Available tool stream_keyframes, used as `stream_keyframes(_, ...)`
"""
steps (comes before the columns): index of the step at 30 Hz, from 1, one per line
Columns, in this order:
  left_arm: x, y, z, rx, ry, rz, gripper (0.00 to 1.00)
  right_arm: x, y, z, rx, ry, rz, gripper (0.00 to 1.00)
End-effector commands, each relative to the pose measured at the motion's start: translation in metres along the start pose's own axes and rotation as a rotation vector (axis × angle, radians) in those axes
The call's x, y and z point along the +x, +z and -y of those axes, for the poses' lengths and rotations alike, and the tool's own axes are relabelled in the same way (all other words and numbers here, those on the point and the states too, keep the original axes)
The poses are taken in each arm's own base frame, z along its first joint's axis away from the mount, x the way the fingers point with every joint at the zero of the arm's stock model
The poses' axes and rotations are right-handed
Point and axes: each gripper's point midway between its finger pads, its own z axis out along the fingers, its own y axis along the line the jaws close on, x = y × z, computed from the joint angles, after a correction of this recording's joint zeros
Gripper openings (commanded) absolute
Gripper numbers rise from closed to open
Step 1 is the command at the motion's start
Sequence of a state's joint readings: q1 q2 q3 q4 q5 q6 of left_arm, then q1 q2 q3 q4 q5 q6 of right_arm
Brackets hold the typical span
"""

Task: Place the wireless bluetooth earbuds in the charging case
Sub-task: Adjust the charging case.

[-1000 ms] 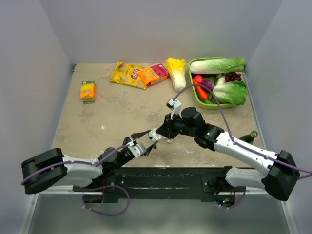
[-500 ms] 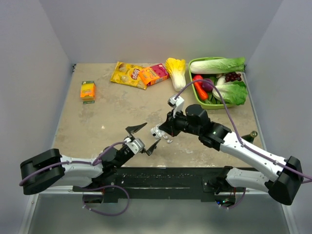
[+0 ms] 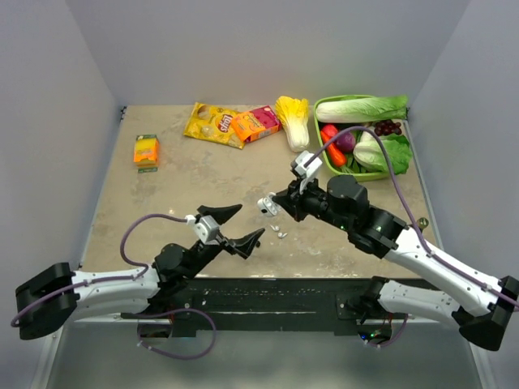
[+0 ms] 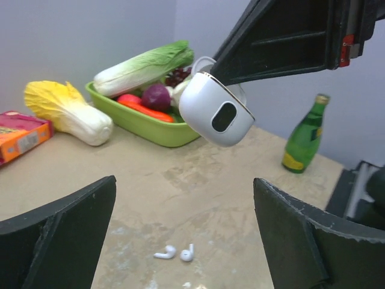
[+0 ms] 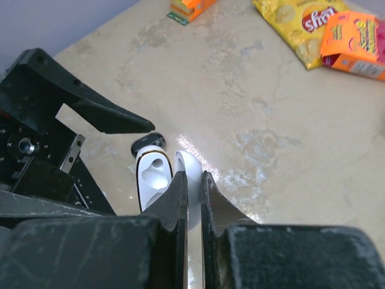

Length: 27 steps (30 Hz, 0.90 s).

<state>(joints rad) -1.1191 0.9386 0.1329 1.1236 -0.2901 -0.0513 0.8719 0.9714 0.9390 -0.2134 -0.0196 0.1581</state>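
Observation:
The white charging case [image 3: 267,204] hangs open above the table, empty sockets showing [image 5: 151,174]. My right gripper [image 5: 194,180] is shut on its lid [image 5: 191,171] and holds it up. In the left wrist view the case [image 4: 215,111] hangs under the right fingers [image 4: 283,42]. Two white earbuds [image 4: 174,253] lie side by side on the table [image 3: 280,233], below and just nearer than the case. My left gripper [image 3: 252,220] stands wide open with nothing in it, a little near-left of the earbuds. Its fingers [image 4: 60,235] frame them from the near left.
A small glossy black oval thing [image 5: 147,142] lies on the table beneath the case. A green basket [image 3: 324,164] of vegetables sits back right, a green bottle [image 3: 418,227] at the right edge. A chips bag [image 3: 212,123], orange box [image 3: 255,123], yellow cabbage [image 3: 293,120] and small carton [image 3: 146,150] lie at the back.
My left gripper opened wide and rose a little. The right gripper carried the case slightly right and away, and the two earbuds now show on the table.

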Motion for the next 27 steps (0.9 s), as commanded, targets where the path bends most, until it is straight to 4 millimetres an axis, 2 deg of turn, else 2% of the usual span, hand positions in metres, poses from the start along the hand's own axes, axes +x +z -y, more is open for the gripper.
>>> stream_keyframes(1, 0.004, -0.011, 0.034, 0.17, -0.204, -0.066, 1.0, -0.035, -0.011, -0.01, 0.024, -0.228, 0.037, 0.0)
stream_keyframes(2, 0.002, -0.012, 0.036, 0.197, -0.206, -0.071, 1.0, -0.031, -0.01, -0.012, 0.022, -0.255, 0.006, 0.0)
stream_keyframes(3, 0.0, -0.014, 0.048, 0.27, -0.223, -0.086, 1.0, -0.02, -0.011, -0.02, -0.001, -0.308, -0.052, 0.0)
stream_keyframes(4, -0.007, -0.009, 0.047, 0.287, -0.227, -0.082, 1.0, -0.02, -0.006, -0.021, 0.012, -0.328, -0.074, 0.0)
stream_keyframes(6, -0.003, -0.009, 0.055, 0.34, -0.253, -0.13, 1.0, -0.012, -0.006, -0.033, -0.014, -0.383, -0.107, 0.0)
stream_keyframes(7, -0.01, -0.003, 0.055, 0.346, -0.258, -0.125, 1.0, -0.011, -0.006, -0.036, -0.023, -0.395, -0.111, 0.0)
stream_keyframes(8, -0.003, -0.001, 0.056, 0.348, -0.265, -0.155, 1.0, -0.01, -0.008, -0.039, -0.035, -0.4, -0.117, 0.0)
stream_keyframes(10, -0.003, 0.004, 0.057, 0.373, -0.266, -0.174, 0.96, -0.006, -0.011, -0.047, -0.08, -0.404, -0.132, 0.0)
stream_keyframes(11, 0.003, 0.004, 0.056, 0.383, -0.253, -0.194, 0.94, -0.004, -0.012, -0.049, -0.092, -0.4, -0.139, 0.0)
stream_keyframes(13, 0.001, 0.001, 0.062, 0.444, -0.228, -0.183, 0.89, 0.0, -0.015, -0.053, -0.117, -0.397, -0.157, 0.0)
stream_keyframes(20, 0.005, -0.001, 0.067, 0.493, -0.179, -0.196, 0.72, 0.005, -0.02, -0.057, -0.147, -0.369, -0.167, 0.0)
stream_keyframes(27, 0.004, -0.002, 0.067, 0.507, -0.159, -0.182, 0.68, 0.009, -0.02, -0.069, -0.213, -0.349, -0.177, 0.0)
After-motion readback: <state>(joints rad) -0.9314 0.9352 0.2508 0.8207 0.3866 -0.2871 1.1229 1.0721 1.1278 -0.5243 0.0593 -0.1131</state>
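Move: Just off the left hand's wide-open fingers hangs the charging case, about 3 cm ahead, 4 cm to the right and 5 cm above, still pinched by its open lid in the right fingers. From the right hand the case is some 2 cm left, 1 cm back and 1 cm below, while the left fingers wait roughly 6 cm left, 4 cm back and 6 cm lower. The white earbuds lie some 3 cm ahead of the left hand, 8 cm right and 20 cm below. Drawing the case back about 5 cm and a little left, the right hand first lifts it slightly, then lowers it, rolling its left side down some 20 degrees and keeping its pinch on the lid. The left hand comes back and to the right to meet it, swings about 30 degrees clockwise, sinks slightly and closes its fingers by a third around the case body, with no touch visible. ##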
